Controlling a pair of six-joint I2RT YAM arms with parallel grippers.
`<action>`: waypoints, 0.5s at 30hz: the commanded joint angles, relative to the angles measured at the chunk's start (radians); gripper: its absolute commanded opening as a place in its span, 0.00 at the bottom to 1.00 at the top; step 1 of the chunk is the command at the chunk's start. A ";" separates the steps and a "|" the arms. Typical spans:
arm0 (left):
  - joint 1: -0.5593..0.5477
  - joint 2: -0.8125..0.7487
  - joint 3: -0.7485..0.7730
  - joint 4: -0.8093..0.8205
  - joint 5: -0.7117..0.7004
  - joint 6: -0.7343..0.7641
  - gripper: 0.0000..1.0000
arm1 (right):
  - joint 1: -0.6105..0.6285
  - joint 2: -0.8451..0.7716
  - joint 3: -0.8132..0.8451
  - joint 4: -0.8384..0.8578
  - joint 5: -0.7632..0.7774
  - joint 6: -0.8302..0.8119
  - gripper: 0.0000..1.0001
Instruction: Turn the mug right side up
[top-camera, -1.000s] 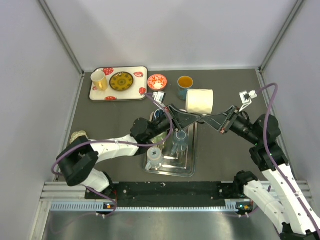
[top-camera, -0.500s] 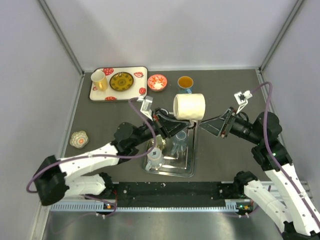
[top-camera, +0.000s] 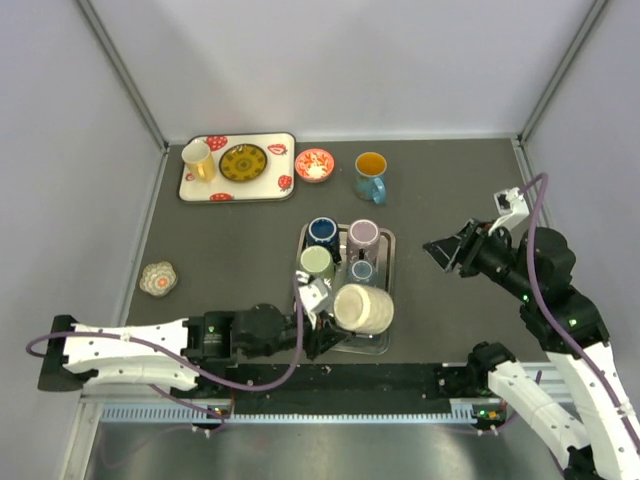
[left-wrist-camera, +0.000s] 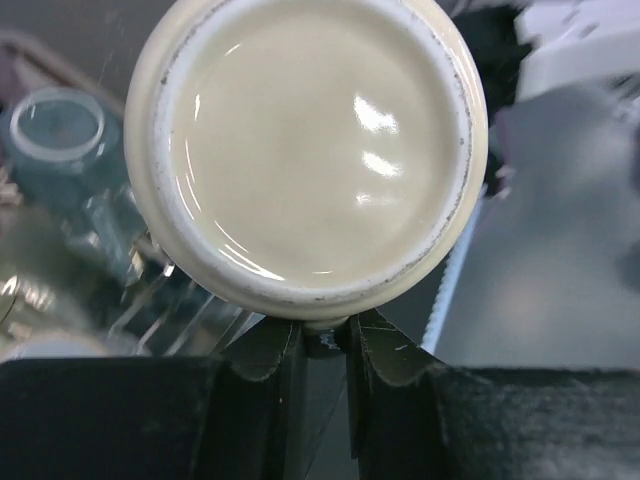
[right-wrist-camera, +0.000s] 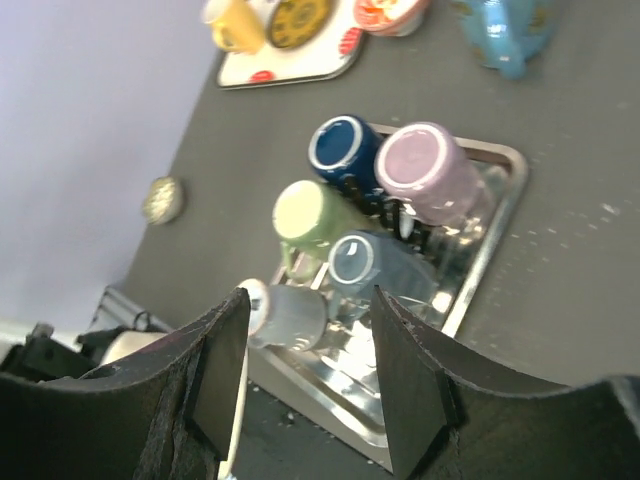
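Observation:
The cream mug (top-camera: 362, 308) hangs tilted on its side over the near end of the metal tray (top-camera: 388, 285). My left gripper (top-camera: 322, 330) is shut on its handle. In the left wrist view the mug's glazed base (left-wrist-camera: 310, 150) faces the camera, and the two fingers (left-wrist-camera: 270, 360) pinch the handle just under it. The mug's mouth is hidden. My right gripper (top-camera: 447, 250) stands open and empty to the right of the tray, well apart from the mug; the right wrist view looks down between its jaws (right-wrist-camera: 312, 370) at the tray.
Upside-down mugs stand on the tray: navy (top-camera: 322, 231), lilac (top-camera: 363, 235), green (top-camera: 316, 262), blue-grey (top-camera: 362, 270). A blue mug (top-camera: 370, 172) and a red bowl (top-camera: 314, 163) are behind it. A patterned tray (top-camera: 238, 190) with a yellow cup (top-camera: 197, 158) sits back left.
The right gripper has opened, let go of the cream mug and drawn back to the right. The left arm has carried the mug from above the tray's far end to its near edge.

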 joint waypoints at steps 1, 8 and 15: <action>-0.062 -0.001 -0.010 -0.143 -0.224 -0.012 0.00 | 0.008 -0.025 -0.005 -0.078 0.159 -0.034 0.52; -0.073 0.163 0.016 -0.159 -0.258 -0.016 0.00 | 0.009 -0.024 -0.038 -0.076 0.145 -0.019 0.52; -0.071 0.340 0.064 -0.241 -0.298 -0.137 0.00 | 0.008 -0.036 -0.053 -0.075 0.150 -0.025 0.52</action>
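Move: The cream mug hangs by its handle in the left fingers, its base towards the left-hand side. The free near-right corner of the tray lies about 20 cm below the left hand and 5 cm ahead, hardly to either side. From that spot, the light-blue mug stands roughly 10 cm farther out, and the grey-white mug some 12 cm to the left and 2 cm farther. From the right hand, the spot is about 11 cm back, 13 cm left and 28 cm down. The cream mug, still pinched by its handle, goes down about 14 cm towards the near-right corner of the tray, with a small drift left early on. Meanwhile the left wrist tips the fingers some 30 degrees more downward, swinging the mug's base upward. The open, empty right hand sinks about 4 cm and eases 2 cm right. ##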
